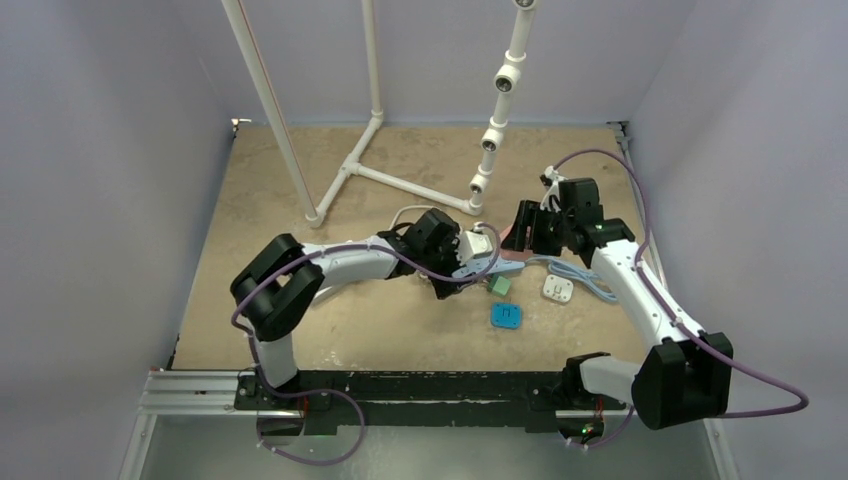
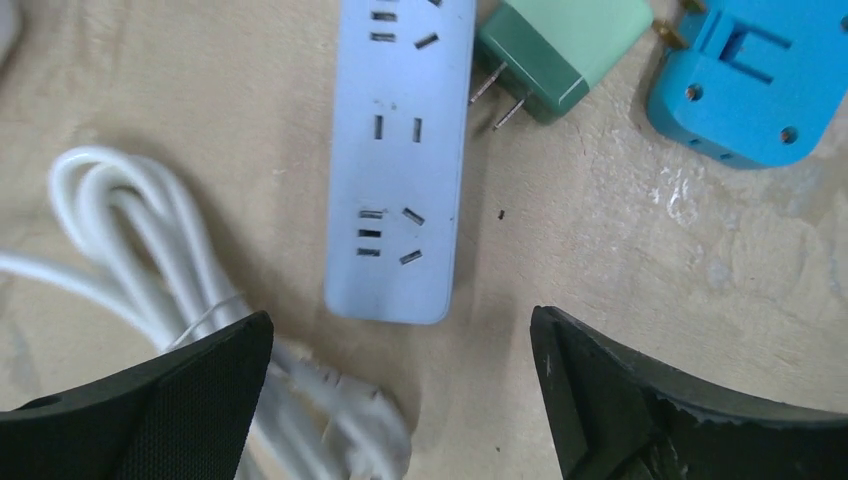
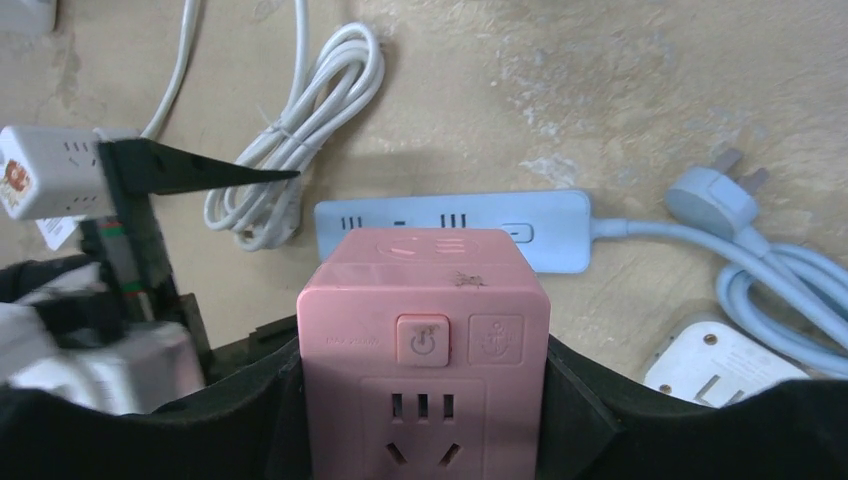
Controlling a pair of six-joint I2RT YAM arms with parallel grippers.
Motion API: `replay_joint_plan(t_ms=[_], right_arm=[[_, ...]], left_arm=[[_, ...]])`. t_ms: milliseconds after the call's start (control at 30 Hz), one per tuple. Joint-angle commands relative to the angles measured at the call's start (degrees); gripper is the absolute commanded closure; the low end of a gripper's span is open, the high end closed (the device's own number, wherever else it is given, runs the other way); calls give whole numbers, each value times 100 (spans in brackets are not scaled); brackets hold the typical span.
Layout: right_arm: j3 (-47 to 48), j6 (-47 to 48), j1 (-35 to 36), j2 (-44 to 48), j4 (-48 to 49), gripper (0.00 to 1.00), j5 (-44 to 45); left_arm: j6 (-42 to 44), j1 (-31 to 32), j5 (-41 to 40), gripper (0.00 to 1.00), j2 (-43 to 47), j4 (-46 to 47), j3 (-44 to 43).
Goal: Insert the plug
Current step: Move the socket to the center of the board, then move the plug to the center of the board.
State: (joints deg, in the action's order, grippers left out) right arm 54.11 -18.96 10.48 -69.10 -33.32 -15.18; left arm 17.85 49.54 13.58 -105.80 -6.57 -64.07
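A green plug (image 2: 560, 55) with two bare prongs lies flat on the table, touching the side of a light-blue power strip (image 2: 400, 160). It also shows as the green plug (image 1: 499, 285) in the top view. My left gripper (image 2: 400, 330) hovers over the strip's end, open wide with nothing between its fingers. My right gripper (image 3: 425, 345) is shut on a pink cube socket (image 3: 425, 290), held above the power strip (image 3: 450, 230). In the top view the left gripper (image 1: 452, 275) and right gripper (image 1: 520, 230) are close together at mid-table.
A blue adapter lies in front of the plug. A coiled white cable (image 2: 150, 250) lies left of the strip. The strip's light-blue cable and plug (image 3: 720, 200) and a white adapter (image 3: 720, 360) lie to the right. White pipe frames (image 1: 350, 170) stand behind.
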Motion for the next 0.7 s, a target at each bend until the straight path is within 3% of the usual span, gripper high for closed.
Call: replay_joint_plan(t_ms=[0,100,300,667], right_arm=[[-103,50,-16,253,202,100,-823],[-293,-40,-17,481,394,100,-1363],[-635,-709,133,835,1170,100,-2272],[-608,-1428,874,839,1716,100,-2321]], left_arm=[[-645,-20,-208,1,996,98,-13],[-844,-21,-154,1,1549,284,19],[-723,37,925,1,2388,1251,519],[-94,222,1041,1,2437,1262,561]])
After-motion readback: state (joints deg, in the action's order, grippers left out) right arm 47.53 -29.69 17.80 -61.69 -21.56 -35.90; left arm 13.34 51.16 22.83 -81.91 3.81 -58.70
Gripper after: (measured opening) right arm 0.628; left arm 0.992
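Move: The pink socket, held in the right hand, is about 13 cm to the left hand's right, 3 cm ahead and 11 cm above. The blue power strip's middle lies 7 cm right of the left hand and 1 cm ahead; the green plug lies 9 cm right and 3 cm back, both about 2 cm lower. From the right hand, the empty left gripper is 13 cm left, 3 cm back and 11 cm below. Open left hand rises about 18 cm while the right carries the pink socket left, back and up towards it. ##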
